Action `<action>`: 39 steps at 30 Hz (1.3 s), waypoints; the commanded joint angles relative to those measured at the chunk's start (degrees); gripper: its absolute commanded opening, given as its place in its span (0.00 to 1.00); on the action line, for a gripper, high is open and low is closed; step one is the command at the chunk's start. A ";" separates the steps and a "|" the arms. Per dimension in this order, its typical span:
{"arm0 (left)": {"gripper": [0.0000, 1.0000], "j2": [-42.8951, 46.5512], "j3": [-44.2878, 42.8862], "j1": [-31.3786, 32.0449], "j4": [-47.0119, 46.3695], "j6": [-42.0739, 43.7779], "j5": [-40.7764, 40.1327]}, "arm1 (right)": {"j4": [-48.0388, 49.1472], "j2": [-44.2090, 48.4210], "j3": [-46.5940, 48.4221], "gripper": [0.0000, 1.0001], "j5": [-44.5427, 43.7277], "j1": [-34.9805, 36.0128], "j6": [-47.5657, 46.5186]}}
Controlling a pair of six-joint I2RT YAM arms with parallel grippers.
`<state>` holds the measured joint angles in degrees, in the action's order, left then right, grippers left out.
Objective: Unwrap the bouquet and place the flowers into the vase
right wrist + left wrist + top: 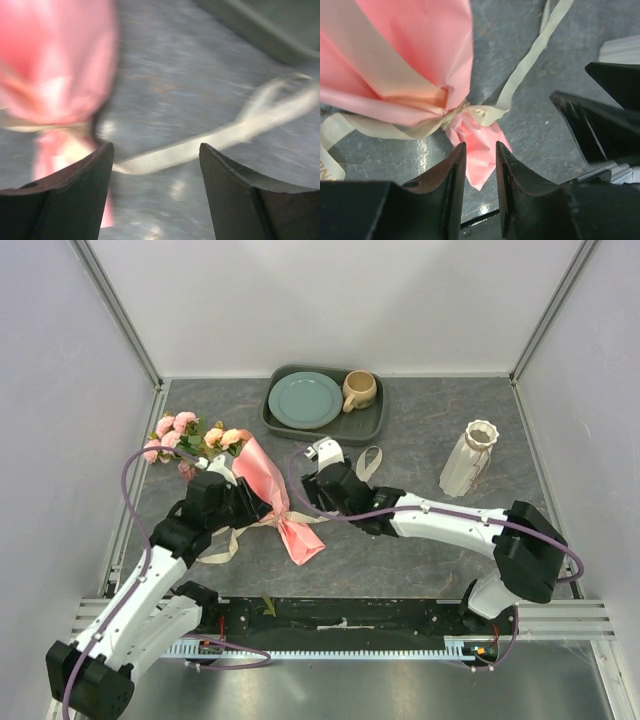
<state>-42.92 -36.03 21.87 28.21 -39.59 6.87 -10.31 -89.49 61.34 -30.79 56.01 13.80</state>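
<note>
The bouquet [262, 480] lies on the table, its salmon-pink paper cone [410, 60] tied at the neck with cream ribbon [530, 60]. Its flowers [180, 435] point to the far left and the twisted paper tail [300, 540] to the near right. My left gripper [480, 145] hovers just over the neck, open by a narrow gap with nothing in it. From the right, my right gripper [156, 146] faces the neck, wide open, a ribbon strand [200, 150] lying on the table under it. In the top view the two grippers [258, 508] [303, 498] flank the knot. The vase [468, 460] stands upright at the right.
A dark tray [372, 425] at the back holds a teal plate [305, 400] and a tan mug [359, 390]. A ribbon loop [368, 462] trails toward the tray and another end [225, 545] lies near the left arm. White walls enclose the table.
</note>
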 commanded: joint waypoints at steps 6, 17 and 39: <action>0.33 -4.72 4.83 -0.16 -5.52 -0.31 4.64 | 39.81 -5.95 -10.98 0.19 32.35 1.30 11.42; 0.24 -12.36 5.80 -0.16 -9.93 1.97 5.52 | 50.47 -8.50 -15.64 0.00 34.21 3.49 10.46; 0.17 -21.40 -1.58 -0.07 -7.99 9.97 2.18 | 44.85 -14.48 -15.11 0.00 27.62 4.20 13.71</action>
<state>-61.93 -34.89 21.87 20.88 -33.89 10.02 35.64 -103.00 46.44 -0.58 60.03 25.78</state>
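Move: The ribbon knot lies about 5 cm back, 13 cm left and 10 cm below the right hand; from the left hand it is some 5 cm ahead, 2 cm right and 11 cm down. The wrap's pink tail sits 11 cm back and 8 cm left of the right hand, and the loose ribbon loop about 7 cm ahead and 8 cm right of it. The other ribbon strand lies 11 cm left of the left hand and 1 cm back. The ribbon knot is closed in on from both sides: the right hand swings left about 13 cm and back 7, sinking with a brief rise partway while it rolls left side up, turns counter-clockwise and shuts its wide-open fingers, tips coming to the tail just below the knot. The left hand sinks 7–8 cm, tipping down and narrowing its fingers, then eases slightly forward to the knot's left side. ##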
